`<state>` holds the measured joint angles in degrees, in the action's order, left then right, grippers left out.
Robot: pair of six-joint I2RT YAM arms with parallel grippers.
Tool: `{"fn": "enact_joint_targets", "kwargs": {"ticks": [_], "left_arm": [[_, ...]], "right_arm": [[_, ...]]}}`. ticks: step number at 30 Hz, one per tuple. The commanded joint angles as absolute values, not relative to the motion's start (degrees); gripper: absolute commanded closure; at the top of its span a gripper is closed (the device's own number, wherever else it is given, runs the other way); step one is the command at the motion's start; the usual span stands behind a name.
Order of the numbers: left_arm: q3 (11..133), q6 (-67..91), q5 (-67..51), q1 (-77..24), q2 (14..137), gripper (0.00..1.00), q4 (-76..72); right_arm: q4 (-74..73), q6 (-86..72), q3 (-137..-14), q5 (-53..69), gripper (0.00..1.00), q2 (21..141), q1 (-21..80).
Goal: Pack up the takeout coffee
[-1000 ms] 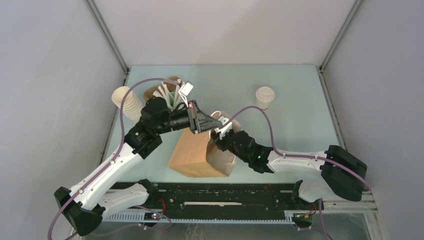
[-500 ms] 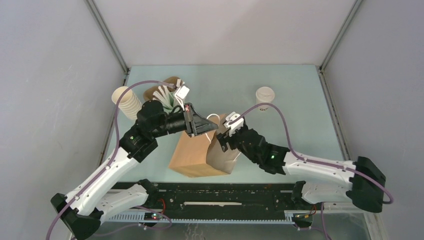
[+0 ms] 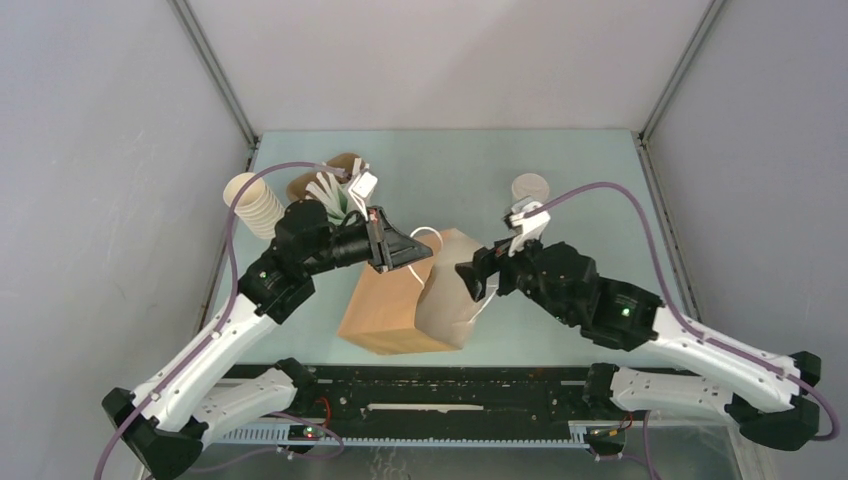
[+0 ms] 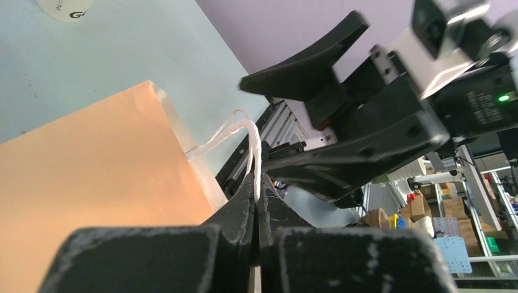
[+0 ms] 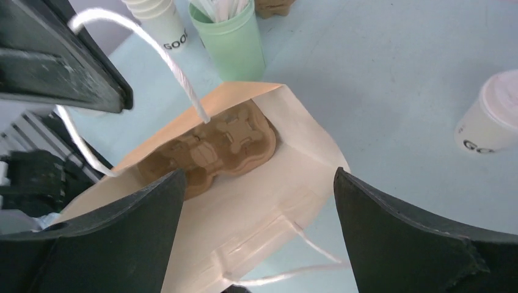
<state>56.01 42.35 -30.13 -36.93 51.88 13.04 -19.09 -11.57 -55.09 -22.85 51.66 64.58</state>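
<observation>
The takeout coffee (image 3: pixel 531 187), a small cream cup with a white lid, stands on the table right of the bag; it also shows at the right edge (image 5: pixel 493 119). A brown paper bag (image 3: pixel 395 305) stands open with a moulded brown carrier (image 5: pixel 211 149) inside. My left gripper (image 3: pixel 428 253) is shut on the bag's white string handle (image 4: pixel 243 130), holding it up. My right gripper (image 5: pixel 258 174) hovers open above the bag's near rim, nothing between its fingers. In the top view it (image 3: pixel 480 281) sits between bag and cup.
A pale green cup of white sticks (image 3: pixel 340 197) and a tall stack of cream cups (image 3: pixel 255 205) stand behind the bag at the left. A brown cardboard piece (image 3: pixel 322 172) lies behind them. Grey walls close in the table on three sides.
My right gripper has opened wide, come out of the bag's mouth and drawn up and to the right. The left gripper has kept its hold on the handle.
</observation>
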Motion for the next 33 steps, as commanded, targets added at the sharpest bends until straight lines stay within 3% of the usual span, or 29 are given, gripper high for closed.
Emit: {"fn": "enact_joint_targets", "kwargs": {"ticks": [1, 7, 12, 25, 30, 33], "left_arm": [[57.1, 40.8, -29.2, -36.4, 52.7, 1.0, 11.6], [61.3, 44.1, -29.9, -36.3, 56.0, 1.0, 6.6], [65.0, 46.0, -29.3, -35.6, 58.1, 1.0, 5.1], [61.1, 49.7, -30.4, -28.0, 52.1, 1.0, 12.0], [56.2, 48.6, -30.7, -24.1, 47.7, 1.0, 18.3], [56.5, 47.2, -31.8, -23.7, 46.5, 1.0, 18.7]], "right_arm": [[-35.0, -24.8, -62.6, -26.8, 0.0, 49.3, 63.5], [-44.4, -33.5, -65.9, -18.5, 0.0, 45.8, 53.6], [-47.2, -31.1, -66.4, -15.8, 0.0, 44.2, 45.3], [-51.9, -19.7, -73.3, -1.4, 0.03, 56.8, 21.4], [-54.1, -25.2, -80.1, 11.0, 0.02, 62.4, 22.1], [-51.5, -33.8, -84.7, 10.4, 0.02, 64.2, 30.3]]}}
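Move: The left hand still grips one handle of the tilted paper bag; the bag's middle is about 3 cm back, 3 cm left and 12 cm below. From that hand the green straw cup stands roughly 18 cm left and 10 cm ahead, 13 cm lower. From the empty right hand the lidded coffee cup stands about 17 cm ahead, 15 cm right and 12 cm below, and the bag's middle about 14 cm left, 4 cm back, 8 cm lower. Left hand hoists, then lowers the held handle; right swings about 15 cm right and forward, then veers left. ##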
